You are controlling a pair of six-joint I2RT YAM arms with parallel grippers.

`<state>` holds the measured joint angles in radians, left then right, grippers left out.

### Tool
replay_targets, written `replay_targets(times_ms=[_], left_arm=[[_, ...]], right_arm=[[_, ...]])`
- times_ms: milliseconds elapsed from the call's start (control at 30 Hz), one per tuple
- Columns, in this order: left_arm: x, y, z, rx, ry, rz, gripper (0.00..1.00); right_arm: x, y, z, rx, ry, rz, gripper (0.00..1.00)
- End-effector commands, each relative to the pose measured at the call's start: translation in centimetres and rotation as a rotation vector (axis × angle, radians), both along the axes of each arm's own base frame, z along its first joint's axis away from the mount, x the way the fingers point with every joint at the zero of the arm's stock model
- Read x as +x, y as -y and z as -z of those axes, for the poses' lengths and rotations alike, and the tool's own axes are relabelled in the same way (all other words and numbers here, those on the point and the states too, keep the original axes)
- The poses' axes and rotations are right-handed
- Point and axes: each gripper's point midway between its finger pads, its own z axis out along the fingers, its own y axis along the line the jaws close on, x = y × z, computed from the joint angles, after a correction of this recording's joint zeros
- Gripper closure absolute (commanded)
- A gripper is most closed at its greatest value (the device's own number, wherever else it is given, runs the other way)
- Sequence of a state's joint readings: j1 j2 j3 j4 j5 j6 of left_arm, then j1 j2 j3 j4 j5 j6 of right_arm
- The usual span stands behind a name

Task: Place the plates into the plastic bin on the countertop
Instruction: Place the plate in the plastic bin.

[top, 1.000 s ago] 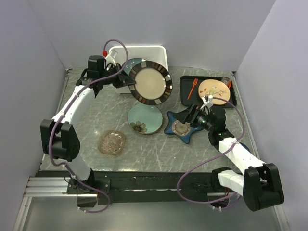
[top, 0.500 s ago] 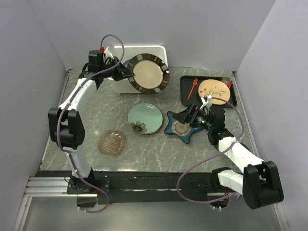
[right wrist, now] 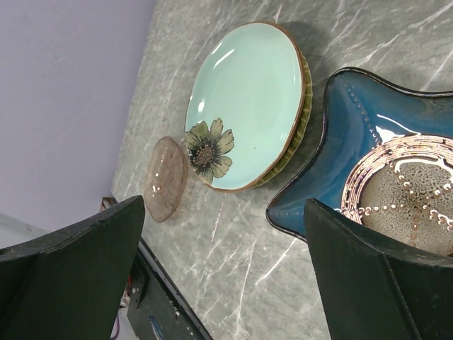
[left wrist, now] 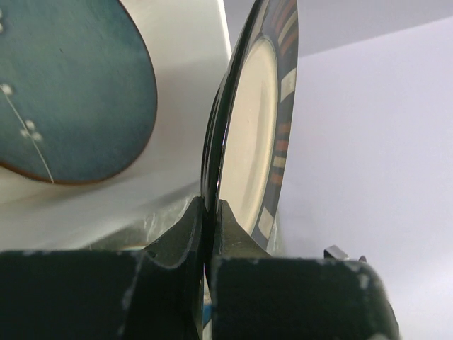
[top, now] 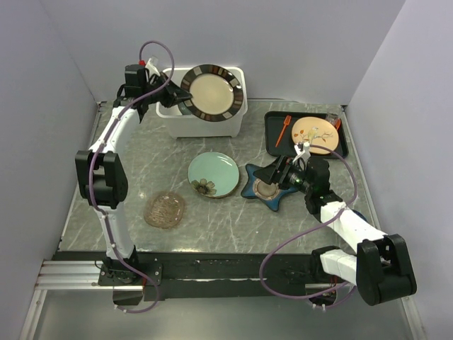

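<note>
My left gripper [top: 182,95] is shut on the rim of a dark-rimmed cream plate [top: 211,93], holding it tilted, face up, over the white plastic bin [top: 233,117]. In the left wrist view the fingers [left wrist: 185,230] pinch the plate [left wrist: 256,142], and a dark teal plate [left wrist: 71,92] leans inside the bin [left wrist: 185,64]. My right gripper [top: 277,173] stands open well above the blue star-shaped plate [top: 265,190] [right wrist: 354,177]. A pale green flowered plate [top: 213,175] [right wrist: 248,99] and an amber glass plate [top: 164,210] [right wrist: 166,177] lie on the counter. Nothing sits between the right gripper [right wrist: 223,207] fingers.
A flat black tray [top: 272,142] at the back right carries a tan round plate [top: 314,134] and an orange utensil [top: 282,131]. Grey walls close in the counter on the left, back and right. The arm bases stand on a black rail [top: 226,268] at the near edge.
My left arm has swung the cream plate back, from in front of the bin to over it. The right arm has stayed put.
</note>
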<state>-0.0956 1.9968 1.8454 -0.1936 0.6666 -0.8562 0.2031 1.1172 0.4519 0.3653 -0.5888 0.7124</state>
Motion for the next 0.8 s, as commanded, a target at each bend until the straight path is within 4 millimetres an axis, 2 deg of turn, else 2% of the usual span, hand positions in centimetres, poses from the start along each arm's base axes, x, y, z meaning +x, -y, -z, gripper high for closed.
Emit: replay_targets(times_ms=[0,33,67,100,300,733,767], left_arm=[[1.0,-0.1,-8.1,-0.094,0.224,0.023,0.99],[1.2,-0.1,-8.5,-0.1,0.232,0.022,0.99],[1.8,-0.3,-7.9,-0.096,0.223,0.012,0.99],[2.0,-0.3,-8.5,-0.095,0.239,0.013,0.99],[3.5,-1.1,-8.1,-0.097,0.23,-0.035,0.99],[7.0,-2.3,-4.3,-0.088,0.173,-0.129,0.99],[7.4,-2.4,-3.5,-0.086,0.161,-0.132,0.99]], right_arm=[[0.3,-0.1,-0.7,0.006,0.042,-0.01,0.0],[0.3,-0.1,-0.7,0.002,0.041,-0.01,0.0],[0.3,0.0,-0.6,0.0,0.042,-0.007,0.0],[0.3,0.0,-0.5,0.0,0.041,-0.006,0.0],[0.3,0.0,-0.2,0.001,0.034,-0.006,0.0],[0.4,-0.1,0.4,0.0,0.022,-0.011,0.0],[0.4,-0.1,0.5,0.001,0.02,-0.012,0.0]])
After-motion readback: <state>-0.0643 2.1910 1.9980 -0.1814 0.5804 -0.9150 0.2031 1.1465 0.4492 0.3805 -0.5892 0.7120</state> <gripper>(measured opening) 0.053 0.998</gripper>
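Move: The bin that the left hand is carrying the brown-rimmed plate to has its middle about 11 cm ahead of that hand, 3 cm to its right and some 19 cm below. The teal plate already in the bin lies about 9 cm ahead, 4 cm right and 16 cm down; the green plate on the counter is about 16 cm back, 8 cm right and 26 cm below. From the right hand, the bin is roughly 34 cm ahead, 22 cm left and 7 cm lower. Still pinching the brown-rimmed plate by its left edge, the left hand carries it about 6 cm forward over the bin, drifting a little left and sinking some 4 cm, most steeply at the end. The hand turns slightly counter-clockwise, and its fingers stay shut on the rim. ##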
